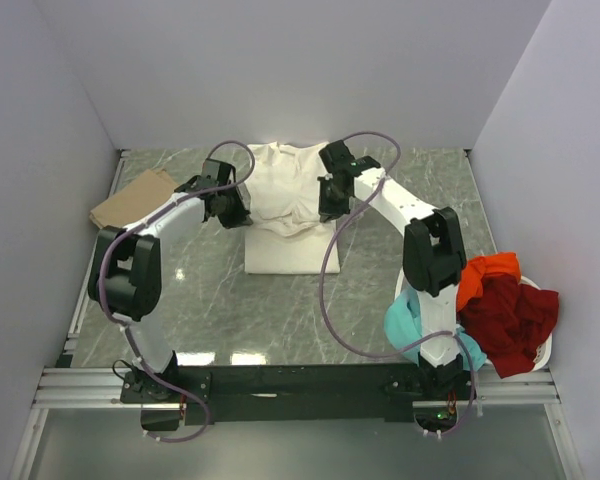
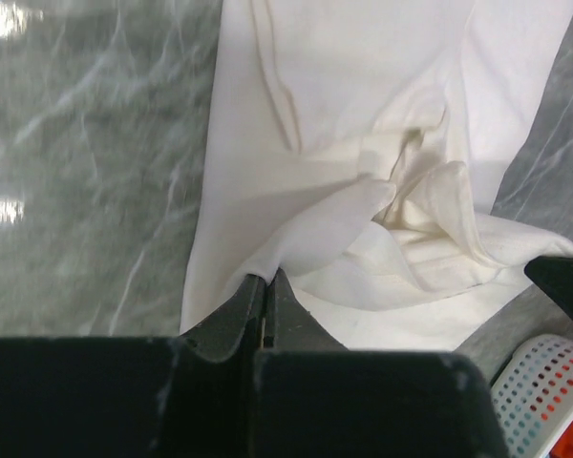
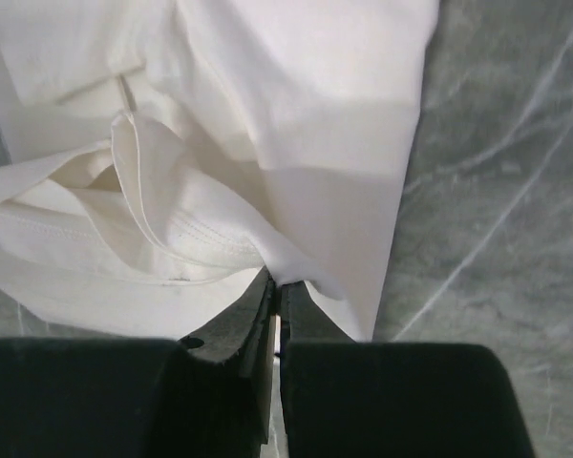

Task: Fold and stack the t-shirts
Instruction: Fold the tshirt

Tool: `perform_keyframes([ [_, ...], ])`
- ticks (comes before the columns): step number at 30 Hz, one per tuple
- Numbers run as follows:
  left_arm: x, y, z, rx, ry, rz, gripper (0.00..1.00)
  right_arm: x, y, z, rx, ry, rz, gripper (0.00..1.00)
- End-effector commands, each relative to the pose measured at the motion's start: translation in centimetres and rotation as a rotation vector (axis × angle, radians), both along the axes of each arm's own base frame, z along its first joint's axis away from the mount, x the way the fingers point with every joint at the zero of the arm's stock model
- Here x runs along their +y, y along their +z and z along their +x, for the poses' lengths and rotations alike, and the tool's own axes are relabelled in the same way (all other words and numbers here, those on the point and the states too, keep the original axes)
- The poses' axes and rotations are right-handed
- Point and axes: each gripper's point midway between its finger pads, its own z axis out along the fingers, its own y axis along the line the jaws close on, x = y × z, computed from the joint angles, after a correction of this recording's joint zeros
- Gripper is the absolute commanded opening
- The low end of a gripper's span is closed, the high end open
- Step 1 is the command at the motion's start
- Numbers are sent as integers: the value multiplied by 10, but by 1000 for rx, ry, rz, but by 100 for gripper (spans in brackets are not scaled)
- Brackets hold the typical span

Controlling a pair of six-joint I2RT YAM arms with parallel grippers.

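A large cream-white t-shirt lies at the middle back of the table, its far part bunched and lifted over its flat near part. My left gripper is shut on the shirt's left edge. My right gripper is shut on the shirt's right edge. A tan t-shirt lies folded at the far left. Orange, dark red and teal t-shirts are heaped at the right.
A white plastic basket at the right edge holds the heaped shirts; its perforated rim shows in the left wrist view. Grey walls stand on three sides. Bare marble tabletop shows in front of the cream-white shirt.
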Motion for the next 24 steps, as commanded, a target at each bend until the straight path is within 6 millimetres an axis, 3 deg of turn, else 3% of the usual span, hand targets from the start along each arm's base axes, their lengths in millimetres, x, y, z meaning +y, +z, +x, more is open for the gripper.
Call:
perform_keyframes([
  [1, -6, 20, 37, -108, -39, -38, 0, -4, 7, 17, -14, 19, -15, 0],
  [9, 4, 8, 65, -121, -34, -59, 0, -10, -8, 37, 6, 5, -10, 0],
  [10, 7, 2, 67, -112, -28, -54, 6, -11, -8, 37, 9, 3, -8, 0],
  [12, 9, 0, 70, -103, -24, -47, 22, -10, -7, 40, 10, 7, 7, 22],
  [13, 11, -3, 71, -97, -21, -46, 39, -10, -5, 42, 6, 6, 13, 31],
  [14, 12, -3, 72, -98, -14, -40, 50, -10, 0, 44, -3, 9, 20, 41],
  [16, 14, 3, 72, -111, -7, -36, 66, -10, 11, 46, -25, 10, 32, 47],
  [18, 16, 7, 68, -119, -3, -31, 69, -13, 24, 47, -57, 6, 39, 55],
  [22, 19, 8, 53, -112, -14, -22, 71, -20, 37, 36, -74, 3, 48, 57],
  [23, 20, 0, 44, -91, -18, -22, 71, -23, 35, 28, -66, 5, 46, 57],
  [24, 18, 5, 38, -98, -30, -37, 71, -23, 33, 24, -58, 5, 50, 57],
])
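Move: The left hand already holds the left corner of the shirt's hem; its landing spot on the upper layer lies about 5 cm ahead, 1 cm left and 4 cm below. The near fold's middle is 12 cm back and 11 cm right, the cardboard 2 cm ahead and 24 cm left. The right hand still holds the other corner; its spot lies 3 cm ahead, 1 cm right and 4 cm below, the shirt's far end 17 cm ahead and 8 cm left. Lay the folded-up hem down with both hands together: carry the left gripper about 5 cm forward towards the shirt's far end while sinking 2 cm and easing slightly left, and the right one some 3 cm forward and 2 cm down, drifting right. Then open both grippers to let go of the corners; keep the left low, drawing it back slightly, and raise the right about 2 cm. ##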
